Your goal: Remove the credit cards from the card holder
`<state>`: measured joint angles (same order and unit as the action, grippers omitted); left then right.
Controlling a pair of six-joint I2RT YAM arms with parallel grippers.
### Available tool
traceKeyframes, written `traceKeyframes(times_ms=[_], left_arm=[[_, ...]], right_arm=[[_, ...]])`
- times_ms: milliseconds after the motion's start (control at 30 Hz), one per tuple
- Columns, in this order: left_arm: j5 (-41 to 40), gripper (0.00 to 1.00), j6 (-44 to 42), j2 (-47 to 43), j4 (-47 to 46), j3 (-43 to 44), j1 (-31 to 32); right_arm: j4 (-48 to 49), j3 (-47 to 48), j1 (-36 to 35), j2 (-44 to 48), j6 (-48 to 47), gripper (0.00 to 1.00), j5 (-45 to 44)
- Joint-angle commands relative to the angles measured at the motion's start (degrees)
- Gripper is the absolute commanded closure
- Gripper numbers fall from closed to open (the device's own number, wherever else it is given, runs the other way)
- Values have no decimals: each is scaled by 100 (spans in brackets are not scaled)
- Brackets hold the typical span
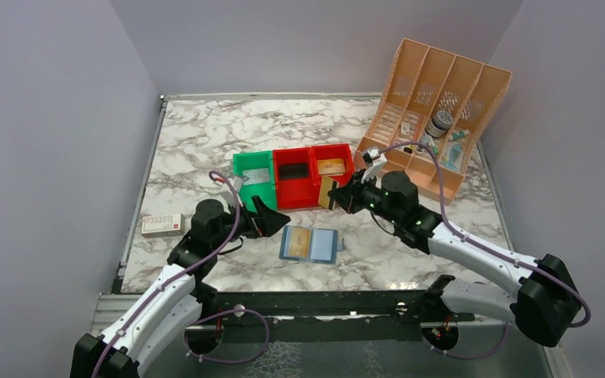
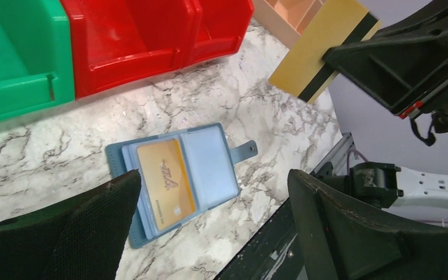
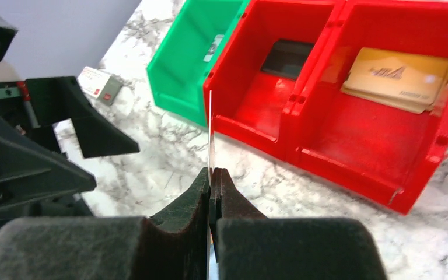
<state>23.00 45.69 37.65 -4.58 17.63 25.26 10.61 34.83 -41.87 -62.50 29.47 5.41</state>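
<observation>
The blue card holder (image 1: 320, 246) (image 2: 213, 157) lies open on the marble between the arms, with a tan-gold credit card (image 1: 298, 242) (image 2: 164, 184) in its left panel. My left gripper (image 1: 274, 216) (image 2: 213, 175) hangs open just left of and above it, holding nothing. My right gripper (image 1: 337, 195) (image 3: 212, 172) is shut on another tan-gold card with a black stripe (image 1: 328, 193) (image 2: 318, 49) (image 3: 211, 128), held on edge in front of the red bins. More gold cards (image 1: 331, 167) (image 3: 396, 76) lie in the right red bin (image 1: 339, 150) (image 3: 373, 169).
A green bin (image 1: 240, 161) (image 2: 17, 70) (image 3: 175, 87) holds a pale card (image 1: 257, 175). The middle red bin (image 1: 293, 193) holds a dark flat thing (image 3: 286, 55). A white-and-red flat box (image 1: 162, 225) (image 3: 99, 84) lies at the left. An orange rack (image 1: 410, 87) stands back right.
</observation>
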Motion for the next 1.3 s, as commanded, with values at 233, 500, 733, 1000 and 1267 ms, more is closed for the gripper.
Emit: traceKeyframes(times_ms=[233, 500, 733, 1000, 1267], left_arm=[[-468, 1, -349, 234, 616, 218, 11], [-647, 1, -498, 104, 985, 320, 6], [-683, 1, -500, 97, 995, 320, 4], [-724, 1, -500, 256, 942, 280, 4], [-742, 1, -543, 271, 1025, 309, 5]], right_arm=[[-335, 1145, 845, -924, -1300, 99, -496], [-329, 1734, 847, -1701, -2533, 99, -703], [-174, 1963, 763, -2637, -4251, 99, -957], [1072, 1642, 566, -3171, -6057, 99, -948], [1069, 2077, 557, -3962, -6707, 99, -1390]])
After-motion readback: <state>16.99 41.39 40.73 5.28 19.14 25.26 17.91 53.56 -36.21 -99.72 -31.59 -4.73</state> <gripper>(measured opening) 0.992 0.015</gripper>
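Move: The right hand holds a gold card. The stack of gold cards in the right red bin lies about 18 cm ahead, 1 cm to its left and 16 cm below; the dark card in the middle red bin stands some 10 cm left of that stack, the green bin about 13 cm ahead and 21 cm left of the hand. From the open left hand, the card holder's gold card lies about 2 cm ahead, 5 cm right and 15 cm below, the stack 22 cm ahead and 12 cm right. Still pinching its gold card, the right hand travels about 16 cm forward from in front of the red bins to over the right one, first level and a little to the right, then sinking some 9 cm towards the gold stack while the wrist rolls roughly 60 degrees, left side going down. The left hand, fingers staying wide open, sinks about 4 cm towards the card holder and drifts 2 cm left, tilting slightly. ##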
